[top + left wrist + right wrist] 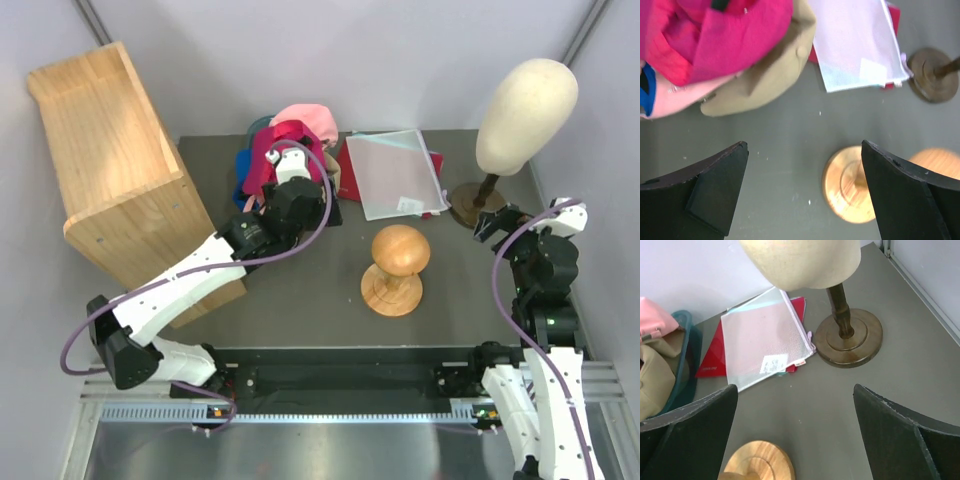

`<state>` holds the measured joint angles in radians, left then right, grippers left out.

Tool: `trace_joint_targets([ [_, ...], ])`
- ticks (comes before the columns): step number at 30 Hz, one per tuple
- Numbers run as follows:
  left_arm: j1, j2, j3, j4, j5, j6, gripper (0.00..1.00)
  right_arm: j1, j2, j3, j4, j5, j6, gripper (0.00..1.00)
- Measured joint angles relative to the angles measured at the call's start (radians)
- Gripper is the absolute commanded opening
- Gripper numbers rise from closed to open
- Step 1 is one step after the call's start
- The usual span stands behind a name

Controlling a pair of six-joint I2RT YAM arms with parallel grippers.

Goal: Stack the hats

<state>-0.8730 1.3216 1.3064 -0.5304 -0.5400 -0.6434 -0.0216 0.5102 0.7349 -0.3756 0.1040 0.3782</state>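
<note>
The hats lie in a pile at the back of the table. The magenta cap (272, 150) is on top, the light pink cap (308, 120) behind it and the bright blue cap (245, 185) at its left. The left wrist view shows the magenta cap (715, 35), the tan cap (770, 75), the pink cap (680, 97) and a blue sliver (646, 87). A dark green edge (690, 360) shows beside the tan cap (655, 375). I cannot make out the black cap. My left gripper (805, 190) is open and empty above bare table beside the pile. My right gripper (795, 435) is open and empty at the right.
A round wooden knob stand (397, 268) stands mid-table. The cream mannequin head (527, 100) stands on its brown base (850, 337) at the back right. A mesh pouch (395, 172) lies on a red folder (710, 360). A wooden box (110, 160) stands at the left.
</note>
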Motion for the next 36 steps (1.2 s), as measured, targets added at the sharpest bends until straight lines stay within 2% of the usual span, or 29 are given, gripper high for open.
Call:
trace_joint_targets([
  [4,0.002,0.017,0.055,-0.018,-0.006,0.017,0.99,0.000,0.015,0.007,0.010,0.026,0.005,1.00],
  [10,0.009,-0.067,-0.085,0.099,0.099,0.028,0.99,0.000,0.023,0.039,0.017,0.060,0.007,0.99],
  [14,0.021,-0.037,-0.064,0.109,0.142,0.031,0.99,0.000,0.026,0.040,0.014,0.083,-0.002,1.00],
  [16,0.022,0.017,0.005,0.093,0.143,0.067,0.99,0.000,0.039,0.050,0.009,0.090,-0.013,1.00],
  [19,0.005,0.158,0.207,0.061,0.131,0.151,0.99,0.000,0.066,0.068,0.010,0.098,-0.032,1.00],
  [25,-0.027,0.500,0.772,-0.090,0.016,0.301,0.99,0.000,0.101,0.079,0.012,0.100,-0.056,1.00],
  [28,-0.002,0.626,0.953,-0.188,-0.058,0.326,0.99,0.000,0.106,0.079,0.013,0.092,-0.061,1.00],
  [32,0.072,0.664,0.958,-0.279,-0.082,0.330,0.99,0.000,0.114,0.079,0.013,0.073,-0.063,1.00],
  [36,0.203,0.624,0.843,-0.286,-0.040,0.313,0.99,0.000,0.138,0.079,0.014,0.048,-0.062,1.00],
])
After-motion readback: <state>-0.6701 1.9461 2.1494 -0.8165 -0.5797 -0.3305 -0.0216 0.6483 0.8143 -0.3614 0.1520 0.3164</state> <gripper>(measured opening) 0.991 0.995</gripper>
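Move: The heap of hats, magenta one on top, lies about 22 cm ahead of the left hand, some 10 cm to its left and roughly 19 cm below. Ahead and to the right of this hand is the pale mesh bag, 26 cm out, 18 cm right; the mushroom-shaped wooden stand sits about 8 cm back and 14 cm right. From the idle right hand the hats are roughly 26 cm ahead and 43 cm to its left. Towards the heap of hats, still empty and wide open, the left hand reaches about 15 cm forward: first a small bob, then a high arc that bulges some 10 cm up and to the right before swinging back left and sinking. Its left side rolls up about 20 degrees. The right hand, also open, only drifts about 2 cm forward. ##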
